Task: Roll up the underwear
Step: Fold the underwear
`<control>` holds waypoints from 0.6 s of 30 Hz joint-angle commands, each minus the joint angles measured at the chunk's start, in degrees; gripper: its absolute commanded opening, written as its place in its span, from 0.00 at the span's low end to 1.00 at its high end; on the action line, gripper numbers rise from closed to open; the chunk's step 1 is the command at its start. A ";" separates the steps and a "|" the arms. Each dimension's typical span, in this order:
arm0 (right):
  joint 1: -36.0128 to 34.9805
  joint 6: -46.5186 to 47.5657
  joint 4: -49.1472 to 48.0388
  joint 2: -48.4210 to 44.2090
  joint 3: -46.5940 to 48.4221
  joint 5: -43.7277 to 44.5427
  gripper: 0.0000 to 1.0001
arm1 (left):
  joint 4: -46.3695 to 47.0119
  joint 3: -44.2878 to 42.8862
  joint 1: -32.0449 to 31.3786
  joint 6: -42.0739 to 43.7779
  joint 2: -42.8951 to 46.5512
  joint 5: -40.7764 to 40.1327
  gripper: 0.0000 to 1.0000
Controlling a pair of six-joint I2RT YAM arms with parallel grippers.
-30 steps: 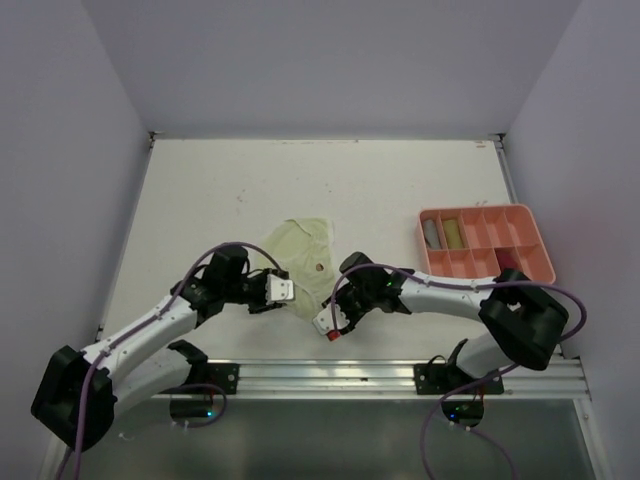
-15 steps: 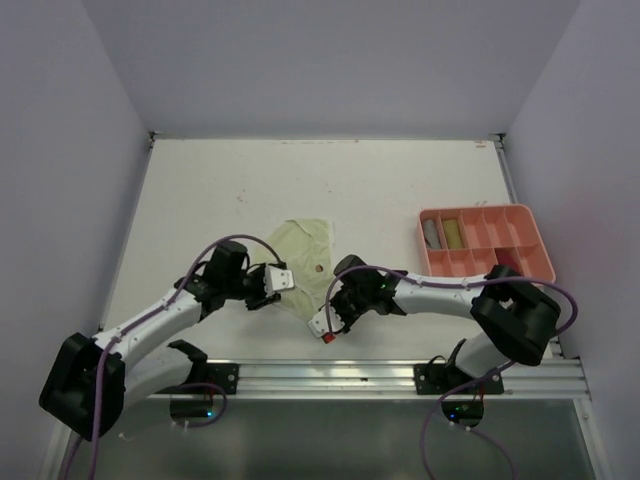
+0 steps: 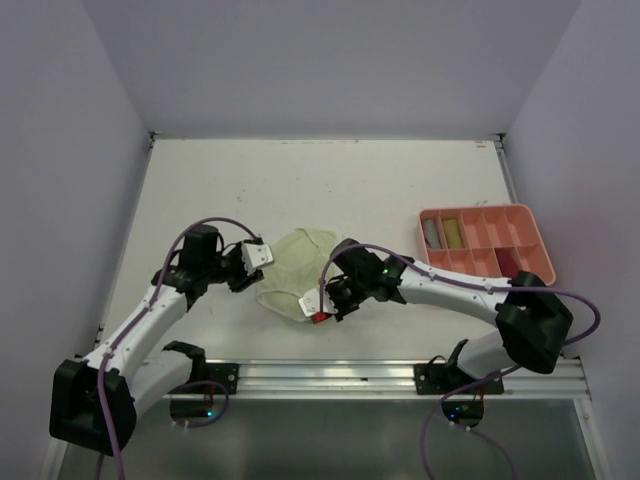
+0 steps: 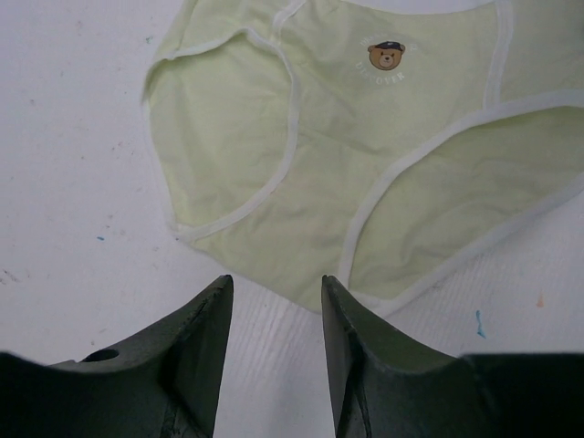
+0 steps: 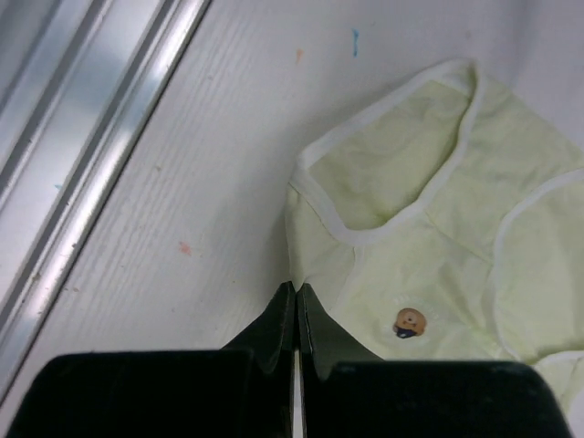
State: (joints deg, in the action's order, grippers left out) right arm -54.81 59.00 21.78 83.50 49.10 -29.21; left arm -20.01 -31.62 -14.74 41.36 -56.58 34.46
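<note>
The pale yellow-green underwear [image 3: 290,268] lies spread flat on the white table between my two grippers. It has white trim and a small bear print [image 4: 387,57]. My left gripper [image 3: 256,254] is open and empty, its fingertips [image 4: 274,285] just short of the garment's near edge [image 4: 365,146]. My right gripper [image 3: 321,308] is shut on the side edge of the underwear [image 5: 429,219], with the cloth pinched at its tips [image 5: 297,288]. Grey [image 3: 430,233], olive-tan [image 3: 452,233] and dark red [image 3: 507,262] garments sit in the tray.
The salmon-pink compartment tray [image 3: 530,243] stands at the right of the table. An aluminium rail [image 3: 400,378] runs along the near edge and shows in the right wrist view [image 5: 82,155]. Walls enclose the table on three sides.
The underwear was already spread out and has only shifted and turned slightly. My left gripper moved back and left, away from the cloth. My right gripper closed on the edge and moved up.
</note>
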 commanded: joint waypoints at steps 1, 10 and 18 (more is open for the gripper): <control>-0.21 -6.09 8.09 -2.82 4.77 -6.55 0.00 | -3.46 -0.99 0.42 2.06 2.26 2.37 0.48; 3.65 -8.99 17.06 2.53 15.66 -13.40 0.00 | -1.35 -3.01 2.60 0.03 -2.04 2.01 0.49; 12.87 -8.21 24.27 11.41 26.11 -19.03 0.00 | -6.95 -7.75 8.67 8.01 -9.07 12.62 0.51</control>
State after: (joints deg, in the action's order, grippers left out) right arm -44.16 50.96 41.19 92.90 70.37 -43.22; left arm -23.16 -36.01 -8.32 43.88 -63.96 38.79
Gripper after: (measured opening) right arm 0.012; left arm 0.508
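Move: The right hand already pinches the underwear's near right edge; the underwear's middle lies about 8 cm ahead, 5 cm to its left and 6 cm below. From this hand, the underwear's left corner is some 14 cm left and 3 cm ahead, and the metal rail about 12 cm straight back. From the left hand, the underwear's middle is about 9 cm to the right, level ahead, 8 cm below. The right hand, still pinching the underwear's edge, lifts about 6 cm, easing back, then swings some 5 cm forward. ##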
